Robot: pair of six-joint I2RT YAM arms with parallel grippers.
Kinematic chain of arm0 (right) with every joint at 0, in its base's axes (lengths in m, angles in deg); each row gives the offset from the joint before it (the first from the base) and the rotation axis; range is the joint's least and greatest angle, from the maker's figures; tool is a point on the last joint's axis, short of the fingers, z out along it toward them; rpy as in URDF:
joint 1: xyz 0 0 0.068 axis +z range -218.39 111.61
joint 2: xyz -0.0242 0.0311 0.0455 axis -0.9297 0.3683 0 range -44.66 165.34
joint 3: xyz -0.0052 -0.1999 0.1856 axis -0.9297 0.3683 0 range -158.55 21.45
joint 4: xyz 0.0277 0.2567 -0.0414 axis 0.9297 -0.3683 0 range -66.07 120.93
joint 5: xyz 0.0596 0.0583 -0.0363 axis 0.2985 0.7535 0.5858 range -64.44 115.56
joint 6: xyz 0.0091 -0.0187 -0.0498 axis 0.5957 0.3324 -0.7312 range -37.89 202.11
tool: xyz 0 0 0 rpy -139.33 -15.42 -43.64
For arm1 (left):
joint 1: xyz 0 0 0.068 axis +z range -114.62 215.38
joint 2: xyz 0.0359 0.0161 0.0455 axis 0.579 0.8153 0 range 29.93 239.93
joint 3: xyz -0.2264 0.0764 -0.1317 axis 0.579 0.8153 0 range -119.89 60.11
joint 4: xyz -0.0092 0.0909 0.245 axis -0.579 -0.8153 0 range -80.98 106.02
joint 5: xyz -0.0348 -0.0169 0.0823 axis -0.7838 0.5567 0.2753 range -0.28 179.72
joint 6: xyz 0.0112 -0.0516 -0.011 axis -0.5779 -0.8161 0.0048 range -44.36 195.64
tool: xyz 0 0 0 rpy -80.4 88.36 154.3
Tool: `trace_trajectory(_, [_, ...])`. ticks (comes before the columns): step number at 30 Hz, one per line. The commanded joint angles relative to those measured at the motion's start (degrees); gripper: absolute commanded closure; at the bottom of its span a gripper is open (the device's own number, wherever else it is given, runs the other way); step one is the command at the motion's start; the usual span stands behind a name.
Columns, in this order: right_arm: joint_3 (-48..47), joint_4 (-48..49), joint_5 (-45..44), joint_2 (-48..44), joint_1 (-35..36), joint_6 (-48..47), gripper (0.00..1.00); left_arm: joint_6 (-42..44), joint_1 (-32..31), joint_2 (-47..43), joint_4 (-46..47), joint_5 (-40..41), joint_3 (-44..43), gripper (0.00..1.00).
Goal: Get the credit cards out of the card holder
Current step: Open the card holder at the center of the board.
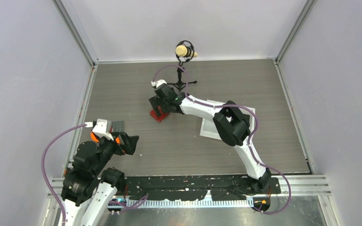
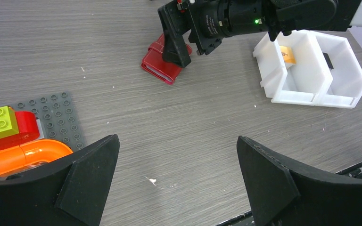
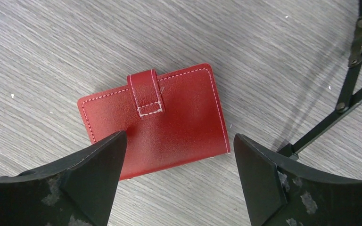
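The red card holder (image 3: 169, 117) lies flat on the table, folded shut with its strap across the top edge. It also shows as a small red booklet (image 2: 162, 66) under the right arm and as a red patch (image 1: 158, 115) in the top view. No credit cards show; the shut holder hides its inside. My right gripper (image 3: 179, 141) hovers just above the holder, open, with its fingers on either side of the holder's near half and nothing between them. My left gripper (image 2: 177, 139) hangs open over bare table at the near left (image 1: 127, 141).
A white two-compartment tray (image 2: 311, 89) stands right of the holder, with an orange block (image 2: 287, 54) and a small dark piece (image 2: 328, 60) in it. A black tripod stand (image 1: 185, 52) rises behind the holder. A grey studded plate (image 2: 59, 117) with bricks lies beside my left gripper.
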Motion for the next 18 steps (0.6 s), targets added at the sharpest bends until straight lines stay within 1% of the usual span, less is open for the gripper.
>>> trace_trajectory(1, [-3.22, -1.92, 3.65, 1.36, -0.86, -2.61, 0.08, 0.47, 0.24, -0.36, 1.65, -0.06, 0.28, 0.00])
trace_trajectory(5, [-3.42, -2.30, 6.75, 1.84, -1.44, -3.36, 0.09, 0.73, 0.24, -0.31, 1.98, -0.97, 0.46, 0.00])
trace_trajectory(7, [-3.00, -2.20, 8.29, 1.70, -1.57, -4.24, 0.10, 0.77, 0.24, -0.15, 2.10, -0.88, 0.54, 0.00])
trace_trajectory(9, [-1.98, -1.64, 10.45, 1.23, -1.57, -5.42, 0.15, 0.85, 0.24, 0.43, 2.19, -1.03, 0.55, 0.00])
trace_trajectory(10, [-0.97, -1.09, 10.69, 0.99, -1.57, -5.67, 0.20, 0.90, 0.23, 0.82, 2.18, -1.24, 0.55, 0.00])
trace_trajectory(11, [0.42, -0.77, 12.76, 0.38, -1.58, -5.99, 0.23, 0.94, 0.24, 1.32, 2.18, -1.50, 0.55, 0.00])
trace_trajectory(12, [1.25, 0.16, 13.68, -0.09, -1.58, -6.09, 0.30, 0.95, 0.24, 1.77, 2.19, -1.64, 0.63, 0.00])
trace_trajectory(13, [3.39, 0.74, 14.02, -1.12, -1.58, -6.19, 0.34, 0.95, 0.24, 2.34, 2.13, -1.74, 0.59, 0.01])
trace_trajectory(14, [4.28, 1.83, 14.54, -1.68, -1.58, -6.14, 0.41, 0.95, 0.24, 2.96, 2.06, -1.83, 0.55, 0.01])
trace_trajectory(17, [9.64, 3.95, 15.14, -5.02, -1.55, -5.80, 0.53, 0.95, 0.24, 4.57, 1.88, -2.08, 0.37, 0.02])
trace_trajectory(18, [10.83, 4.94, 15.26, -6.60, -1.50, -5.69, 0.59, 0.90, 0.24, 4.98, 1.91, -2.17, 0.37, 0.02])
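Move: The red card holder lies almost under the right hand, its middle about 1 cm ahead, 2 cm to the left and 4 cm below. The stand's near foot is some 10 cm to the right of the holder and 2 cm farther out; the white tray is about 29 cm to the hand's right and 5 cm back. From the left hand, the holder lies roughly 24 cm ahead, 11 cm to the right and 21 cm below. Onto the card holder's right-hand part comes the right gripper, sinking about 2 cm with its fingers wide, most of that early on. The fingers then close to about half open, one tip on the cover and the other at the right short edge, while the hand turns some 10 degrees counter-clockwise and draws back nearly 2 cm, dragging the holder. ##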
